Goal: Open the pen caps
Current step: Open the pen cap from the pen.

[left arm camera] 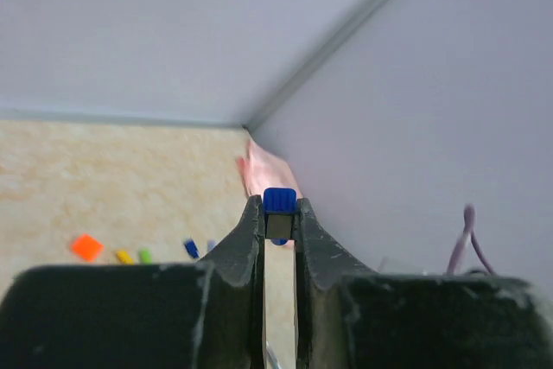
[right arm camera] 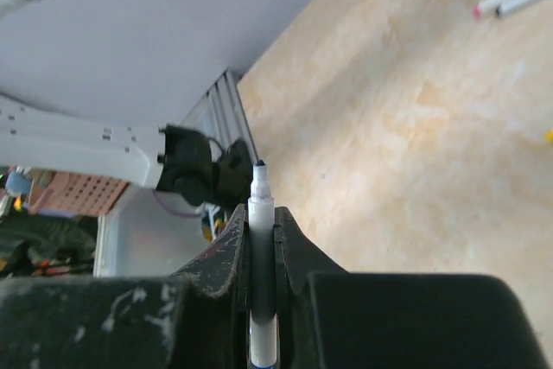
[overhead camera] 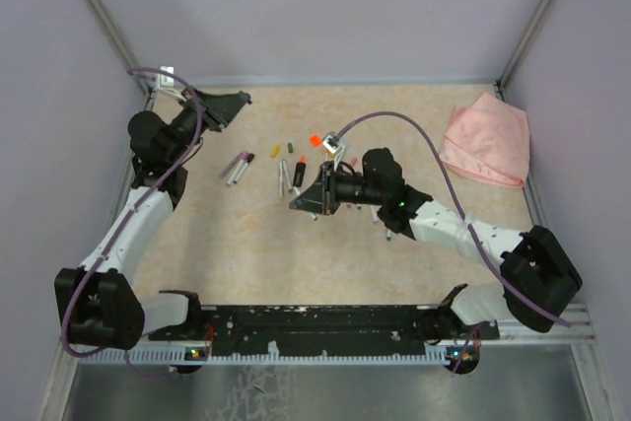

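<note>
In the left wrist view my left gripper (left arm camera: pixel 279 213) is shut on a small blue pen cap (left arm camera: pixel 279 200), held up above the table at the far left (overhead camera: pixel 235 104). My right gripper (right arm camera: pixel 261 218) is shut on a white pen barrel (right arm camera: pixel 260 200) whose dark tip is bare and pokes out past the fingertips. From above, that gripper (overhead camera: pixel 302 201) hovers mid-table. Loose caps lie on the table: orange (overhead camera: pixel 315 140), green (overhead camera: pixel 289 145) and yellow (overhead camera: pixel 276 151). The left wrist view also catches the orange cap (left arm camera: pixel 86 246) and a blue one (left arm camera: pixel 191 249).
Several white pens lie mid-table, a pair (overhead camera: pixel 238 167) to the left and others (overhead camera: pixel 283 175) beside my right gripper. A pink cloth (overhead camera: pixel 485 141) lies crumpled at the back right corner. Grey walls close in the table on three sides.
</note>
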Tool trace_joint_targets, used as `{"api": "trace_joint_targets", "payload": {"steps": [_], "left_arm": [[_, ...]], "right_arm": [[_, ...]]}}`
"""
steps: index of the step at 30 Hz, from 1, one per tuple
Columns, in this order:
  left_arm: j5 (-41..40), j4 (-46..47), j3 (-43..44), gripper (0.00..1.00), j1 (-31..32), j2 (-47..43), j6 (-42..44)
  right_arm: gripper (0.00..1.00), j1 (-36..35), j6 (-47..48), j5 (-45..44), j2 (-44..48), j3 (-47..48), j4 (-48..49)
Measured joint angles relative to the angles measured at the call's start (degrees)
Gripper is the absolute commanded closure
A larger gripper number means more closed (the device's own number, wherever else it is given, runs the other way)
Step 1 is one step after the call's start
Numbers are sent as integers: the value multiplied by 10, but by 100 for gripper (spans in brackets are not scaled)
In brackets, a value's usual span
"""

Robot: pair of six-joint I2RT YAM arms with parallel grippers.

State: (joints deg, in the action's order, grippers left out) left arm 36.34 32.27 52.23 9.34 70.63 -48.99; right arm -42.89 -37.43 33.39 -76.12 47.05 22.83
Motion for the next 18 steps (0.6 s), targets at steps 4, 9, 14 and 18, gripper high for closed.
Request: {"api": "trace_joint_targets", "payload": {"steps": [4,9,14,18], "left_arm": [[-93,28,6,100,-22,-4,3],[-116,28,6,100,-18,-5,5],[-102,-17,-24,100,-12,-23,13],[-85,-85,-68,100,20,-35,26]], "right_arm": [[100,-13,0,25,5,-18,-50],[100,-16,14,-1,16,-18,-115],[100,-16,50,-113,59,-17,-249],[100,-17,66,-198,94,-23,-351]]}}
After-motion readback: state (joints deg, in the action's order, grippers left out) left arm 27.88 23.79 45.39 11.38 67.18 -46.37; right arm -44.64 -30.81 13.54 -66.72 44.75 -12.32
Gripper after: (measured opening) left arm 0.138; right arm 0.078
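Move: The blue cap is in the left fingers. The loose yellow cap on the table lies about 18 cm ahead and 34 cm below them, with the dark green cap 4 cm to its right and the orange cap roughly 14 cm right and 20 cm ahead of the hand. The right hand holds the open pen: the green-ended pen lies some 22 cm ahead, 9 cm right and 24 below, the black marker 23 cm ahead and 2 cm left. The open pen, still gripped, is carried down about 9 cm and 7 to 8 cm right towards the side of the laid-out open pens, the right fingers tipping some 25 degrees nose-down and swinging clockwise. The blue cap stays pinched in the left hand, which first drifts a few centimetres forward, left and up, then turns back and sinks towards the loose caps, ending about 6 cm lower and tipping slightly down. ##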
